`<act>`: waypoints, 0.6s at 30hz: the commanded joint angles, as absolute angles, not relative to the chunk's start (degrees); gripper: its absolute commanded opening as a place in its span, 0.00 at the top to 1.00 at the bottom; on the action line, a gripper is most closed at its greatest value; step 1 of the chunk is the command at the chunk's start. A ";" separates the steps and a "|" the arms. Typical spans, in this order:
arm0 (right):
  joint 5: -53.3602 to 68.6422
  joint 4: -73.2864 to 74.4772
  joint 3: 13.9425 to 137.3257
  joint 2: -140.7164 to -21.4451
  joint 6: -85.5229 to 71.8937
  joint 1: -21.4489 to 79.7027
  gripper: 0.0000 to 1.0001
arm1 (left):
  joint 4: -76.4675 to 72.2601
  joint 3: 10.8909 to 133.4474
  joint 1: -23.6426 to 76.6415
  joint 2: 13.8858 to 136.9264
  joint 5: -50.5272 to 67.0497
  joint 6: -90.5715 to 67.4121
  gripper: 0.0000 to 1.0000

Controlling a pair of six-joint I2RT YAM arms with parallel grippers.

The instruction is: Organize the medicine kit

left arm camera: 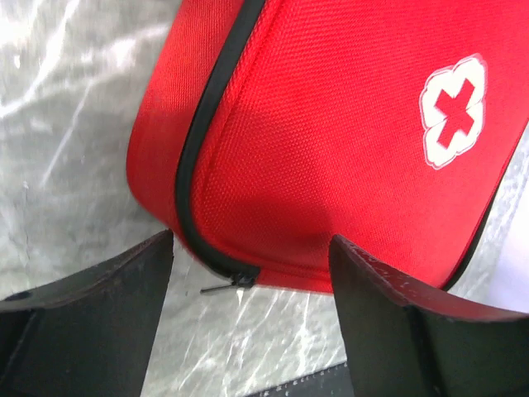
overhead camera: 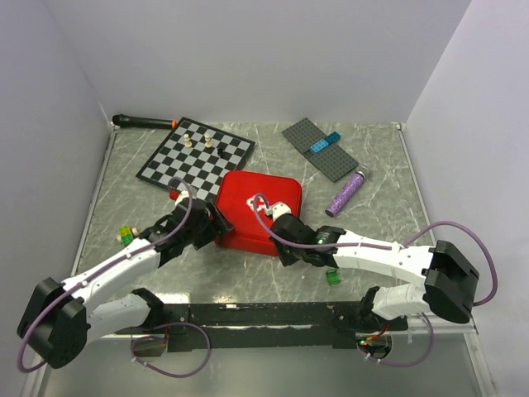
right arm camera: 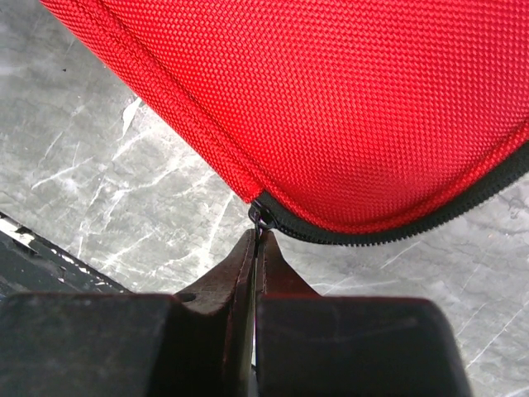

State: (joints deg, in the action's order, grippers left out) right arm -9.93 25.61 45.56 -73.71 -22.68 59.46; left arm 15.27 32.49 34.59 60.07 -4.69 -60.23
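Note:
The medicine kit [overhead camera: 258, 211] is a red fabric case lying flat on the marble table, its zip line black and open by my right gripper. In the right wrist view my right gripper [right arm camera: 260, 237] is shut on a small black zipper pull [right arm camera: 263, 220] at the kit's [right arm camera: 331, 99] near corner. My left gripper [left arm camera: 252, 248] stands open at the kit's [left arm camera: 331, 149] left corner, its fingers [left arm camera: 116, 289] either side of a second zipper pull [left arm camera: 225, 285] without touching it. A white patch with a red cross [left arm camera: 450, 112] shows on the lid.
A chessboard [overhead camera: 196, 153] with a few pieces lies behind the kit. A grey baseplate [overhead camera: 321, 147] with a blue brick [overhead camera: 322, 144] and a purple glitter tube [overhead camera: 346, 192] are at the back right. Small green objects [overhead camera: 126, 235] [overhead camera: 333, 277] sit near each arm. A black stick [overhead camera: 145, 122] lies along the back wall.

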 commanded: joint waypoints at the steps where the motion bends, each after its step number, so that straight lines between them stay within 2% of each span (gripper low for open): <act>1: -12.21 26.01 44.21 -70.05 -23.99 60.12 1.00 | 11.78 37.61 34.45 62.92 -9.40 -57.22 0.23; 9: -14.50 28.21 40.78 -66.71 -26.36 60.12 1.00 | 11.51 41.13 32.17 72.15 -11.25 -54.06 0.42; 14: -17.13 29.53 39.90 -66.01 -28.65 59.50 1.00 | 10.37 42.80 30.68 75.84 -10.99 -52.03 0.62; 18: -18.54 30.41 39.38 -64.96 -29.88 58.10 1.00 | 9.76 44.64 29.01 78.65 -10.11 -49.93 0.84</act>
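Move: The medicine kit's near-left corner, where the black zipper ends, lies between my left hand's open fingers, about 2 cm ahead and 2 cm below. The kit's middle is some 6 cm ahead and 9 cm to the right of that hand; the chessboard's middle is about 18 cm ahead and 7 cm left. My right hand already grips the zipper pull, 1 cm ahead and 1 cm left, at the near-right corner; the green block sits roughly 13 cm right of this hand and 6 cm back. I drive my left hand forward about 6 cm, nearly level, pushing the kit's near-left corner along ahead of it while its wide-open fingers close most of the way around the zippered edge there. Meanwhile my right hand, still pinching the pull, draws about 2 cm to the right and turns a few degrees clockwise. ##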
